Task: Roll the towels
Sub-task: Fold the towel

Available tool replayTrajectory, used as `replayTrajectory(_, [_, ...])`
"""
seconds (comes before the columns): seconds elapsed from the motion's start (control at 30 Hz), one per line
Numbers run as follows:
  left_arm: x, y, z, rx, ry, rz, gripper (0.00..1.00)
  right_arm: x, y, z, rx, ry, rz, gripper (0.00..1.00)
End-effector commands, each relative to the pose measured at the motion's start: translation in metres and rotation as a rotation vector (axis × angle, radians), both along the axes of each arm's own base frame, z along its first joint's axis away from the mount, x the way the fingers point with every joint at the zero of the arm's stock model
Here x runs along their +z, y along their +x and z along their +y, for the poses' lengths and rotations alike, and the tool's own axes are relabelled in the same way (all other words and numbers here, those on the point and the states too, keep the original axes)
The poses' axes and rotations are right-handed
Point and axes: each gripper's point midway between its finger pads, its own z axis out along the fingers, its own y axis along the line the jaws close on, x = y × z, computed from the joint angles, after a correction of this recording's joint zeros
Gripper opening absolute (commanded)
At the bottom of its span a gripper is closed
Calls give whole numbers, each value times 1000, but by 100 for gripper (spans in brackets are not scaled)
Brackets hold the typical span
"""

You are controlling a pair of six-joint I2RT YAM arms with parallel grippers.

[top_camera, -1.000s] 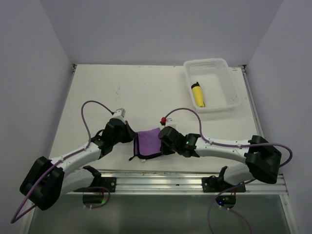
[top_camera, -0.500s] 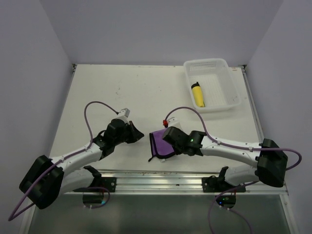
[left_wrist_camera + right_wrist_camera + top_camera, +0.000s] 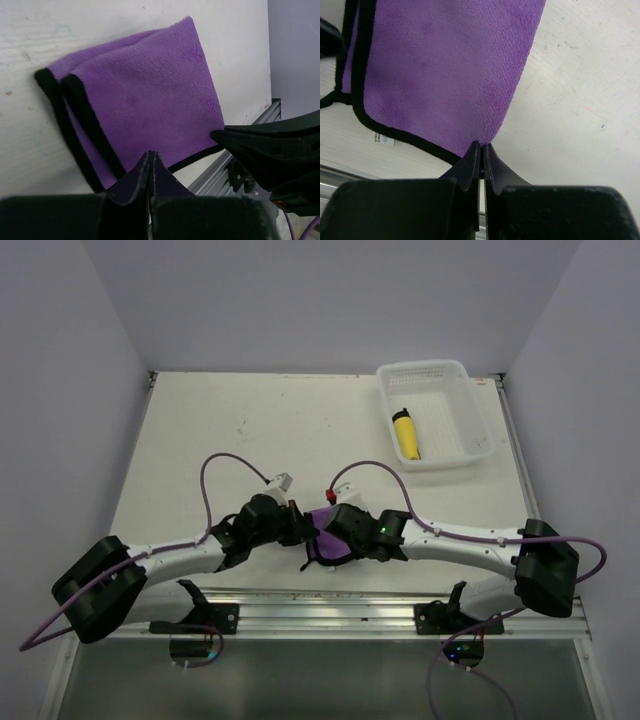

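Observation:
The purple towel point(image 3: 321, 546) lies folded near the table's front edge, between my two grippers. In the left wrist view the purple towel point(image 3: 145, 95) shows two stacked layers with black edging on its left side. My left gripper point(image 3: 302, 533) point(image 3: 151, 154) is shut, its tips over the near edge of the cloth with nothing seen between them. My right gripper point(image 3: 333, 538) point(image 3: 481, 144) is shut on the towel's point(image 3: 445, 65) folded corner. The yellow towel point(image 3: 405, 435) lies rolled inside the white basket point(image 3: 430, 368).
The basket stands at the table's back right corner. A metal rail point(image 3: 330, 615) runs along the front edge just below the towel. Purple cables loop up from both wrists, the right one carrying a red connector point(image 3: 333, 493).
The purple towel lay folded farther left a second ago; the right gripper pulled it over and it now sits farther right. The left gripper has moved right, up against the towel.

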Motion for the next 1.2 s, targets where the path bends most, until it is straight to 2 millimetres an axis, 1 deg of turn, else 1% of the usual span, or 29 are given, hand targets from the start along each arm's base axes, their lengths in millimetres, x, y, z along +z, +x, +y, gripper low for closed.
replayTrajectory(0.0, [25, -1, -31, -25, -103, -35, 0, 14, 6, 27, -34, 123, -18, 0])
replayTrajectory(0.03, [23, -5, -34, -26, -110, -17, 0, 14, 5, 30, -47, 146, -12, 0])
replayTrajectory(0.07, [13, -14, -38, -43, -100, 10, 0, 12, 5, 31, -56, 149, -9, 0])
replayTrajectory(0.1, [15, -16, -42, -49, -121, 11, 0, 9, 4, 30, -65, 150, -7, 0])
replayTrajectory(0.17, [4, -25, -45, -54, -128, 52, 0, 5, 2, 35, -85, 191, 10, 0])
replayTrajectory(0.2, [5, -26, -48, -57, -140, 52, 0, 0, 0, 34, -96, 197, 18, 0])
replayTrajectory(0.3, [2, -28, -52, -59, -131, 55, 0, -9, -3, 42, -139, 257, 42, 0])
replayTrajectory(0.37, [2, -28, -55, -50, -122, 46, 0, -11, -4, 43, -156, 281, 48, 0])
replayTrajectory(0.4, [-1, -28, -54, -45, -110, 49, 0, -14, -5, 42, -162, 286, 53, 0])
replayTrajectory(0.43, [-3, -28, -54, -40, -102, 49, 0, -13, -4, 45, -173, 312, 51, 0])
replayTrajectory(0.47, [-9, -27, -51, -24, -78, 55, 0, -14, -5, 44, -177, 319, 52, 0])
replayTrajectory(0.53, [-15, -28, -47, -6, -65, 64, 0, -13, -5, 46, -184, 342, 52, 0])
replayTrajectory(0.57, [-15, -25, -46, 17, -59, 53, 0, -13, -5, 46, -189, 346, 50, 0])
replayTrajectory(0.7, [-26, -31, -46, 24, -28, 66, 0, -11, -4, 47, -206, 363, 43, 0])
replayTrajectory(0.8, [-36, -37, -48, 18, -2, 85, 0, -8, -3, 50, -214, 388, 41, 0])
replayTrajectory(0.83, [-43, -41, -48, 16, 13, 95, 0, -8, -4, 51, -216, 397, 45, 0])
replayTrajectory(0.93, [-49, -44, -47, 15, 27, 106, 0, -7, -4, 53, -227, 427, 51, 0])
replayTrajectory(1.07, [-49, -43, -43, 29, 36, 97, 0, -10, -8, 56, -243, 467, 69, 0])
replayTrajectory(1.17, [-47, -42, -40, 39, 45, 87, 0, -18, -12, 58, -252, 495, 93, 0])
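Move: Back and to the right of the closed left hand, roughly 5 cm nearer and 9 cm to the right, is the purple towel's near right corner, already pinched by the right fingers. The towel's middle lies some 4 cm to the left hand's right, level with it, about 5 cm below; its black left hem runs almost under that hand. From the right hand, the middle is about 5 cm ahead, 5 cm left and 4 cm lower, and the left hem 5 cm ahead and 11 cm left. Swinging in from the left with its fingers shut, the left hand goes back and to the right about 6 cm over the towel, pauses, then sinks some 5 cm onto the cloth just left of the right fingers. The right hand keeps its pinch on the near corner, bringing it about 4 cm left towards the left hand and a little lower, its fingertips tilting leftward some 20 degrees. ##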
